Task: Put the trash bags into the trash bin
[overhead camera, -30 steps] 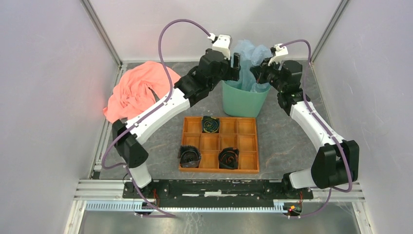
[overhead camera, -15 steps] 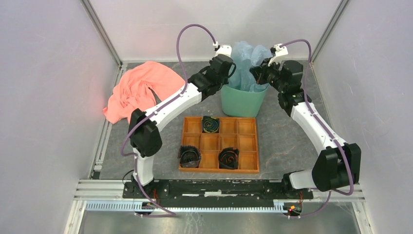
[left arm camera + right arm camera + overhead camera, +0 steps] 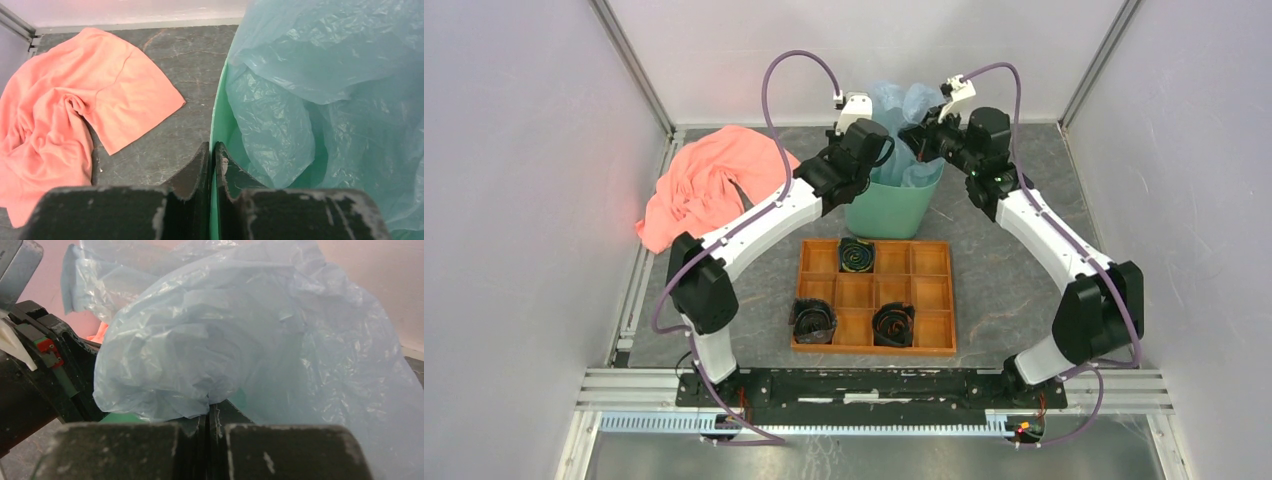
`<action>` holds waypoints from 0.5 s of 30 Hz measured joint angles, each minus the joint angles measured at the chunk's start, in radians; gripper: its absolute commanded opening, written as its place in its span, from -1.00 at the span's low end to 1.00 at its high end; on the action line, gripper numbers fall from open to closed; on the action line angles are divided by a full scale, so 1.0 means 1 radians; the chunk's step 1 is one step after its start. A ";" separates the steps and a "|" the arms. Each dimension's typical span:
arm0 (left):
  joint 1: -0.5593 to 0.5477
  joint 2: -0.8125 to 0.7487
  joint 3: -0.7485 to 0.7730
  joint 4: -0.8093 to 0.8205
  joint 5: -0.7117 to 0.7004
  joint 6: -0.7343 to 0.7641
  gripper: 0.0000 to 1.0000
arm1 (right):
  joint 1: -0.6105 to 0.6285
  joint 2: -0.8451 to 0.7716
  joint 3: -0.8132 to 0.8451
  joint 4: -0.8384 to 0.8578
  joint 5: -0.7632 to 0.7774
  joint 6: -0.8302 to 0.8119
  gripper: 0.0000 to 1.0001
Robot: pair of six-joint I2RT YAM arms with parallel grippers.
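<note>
The mint-green trash bin (image 3: 886, 212) stands at the back of the table, and the pale blue trash bag (image 3: 902, 104) bulges out of its top. My left gripper (image 3: 879, 162) is shut on the bin's left rim. In the left wrist view the green wall (image 3: 216, 125) runs between the closed jaws of the left gripper (image 3: 212, 150), with the bag (image 3: 320, 75) inside the bin. My right gripper (image 3: 916, 136) is above the bin's right side. In the right wrist view the right gripper (image 3: 208, 412) is shut on a bunched fold of the bag (image 3: 225, 340).
A salmon-pink cloth (image 3: 704, 185) lies at the back left. An orange-brown wooden tray (image 3: 929, 345) sits in front of the bin with black coiled rolls (image 3: 857, 256) in three compartments. Enclosure walls stand close behind the bin and farther off to its sides.
My left gripper has closed on the bin's left rim. The bin has shifted left, and the right gripper has moved left with the bag.
</note>
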 measured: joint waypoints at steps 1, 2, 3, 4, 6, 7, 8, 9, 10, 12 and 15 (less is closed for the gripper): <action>0.002 -0.002 0.000 0.000 -0.010 -0.002 -0.85 | 0.005 0.009 0.010 0.001 0.000 0.002 -0.99; 0.002 -0.002 0.000 -0.002 -0.014 -0.003 -0.78 | 0.010 0.019 0.017 0.002 0.000 0.006 -0.99; 0.003 -0.002 0.000 -0.006 -0.016 -0.007 -0.70 | 0.014 0.025 0.023 0.001 0.000 0.009 -0.99; 0.005 -0.002 0.001 -0.013 -0.016 -0.008 -0.62 | 0.018 0.030 0.025 0.002 0.000 0.010 -0.99; 0.008 -0.002 0.006 -0.033 -0.014 -0.009 -0.43 | 0.028 0.038 0.032 0.001 0.001 0.011 -0.99; 0.010 -0.002 0.012 -0.048 -0.012 -0.009 -0.34 | 0.033 0.042 0.036 -0.001 0.001 0.010 -0.99; 0.011 -0.002 0.023 -0.071 -0.010 -0.009 -0.24 | 0.039 0.044 0.040 -0.003 0.002 0.010 -0.99; 0.013 -0.002 0.026 -0.078 -0.010 -0.009 -0.17 | 0.045 0.046 0.044 -0.003 0.003 0.010 -0.99; 0.013 -0.004 0.029 -0.089 -0.006 -0.010 -0.03 | 0.050 0.048 0.048 -0.003 0.005 0.009 -0.99; 0.013 -0.014 0.029 -0.113 0.010 -0.010 0.14 | 0.057 0.051 0.055 -0.004 0.005 0.009 -0.99; 0.013 -0.049 0.021 -0.145 0.042 -0.009 0.32 | 0.064 0.057 0.066 -0.007 0.008 0.008 -0.99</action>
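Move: The left fingers are nearly shut on the trash bin's left rim, the bin's middle lying about 9 cm to their right, level with them fore and aft, some 12 cm below. From the right hand, which already pinches the blue trash bag, the bin's middle is roughly 5 cm left and 17 cm down. The wooden tray stands 25 cm back and 7 cm right of the left hand; the pink cloth lies 24 cm to its left and 2 cm back. Carrying the pinched trash bag about 3 cm to the left over the bin, the right hand keeps its fingers shut and turns barely at all. Meanwhile the left hand eases its fingers roughly half open around the bin's left rim, releasing its pinch as it drifts some 2 cm left and then draws as much back. ##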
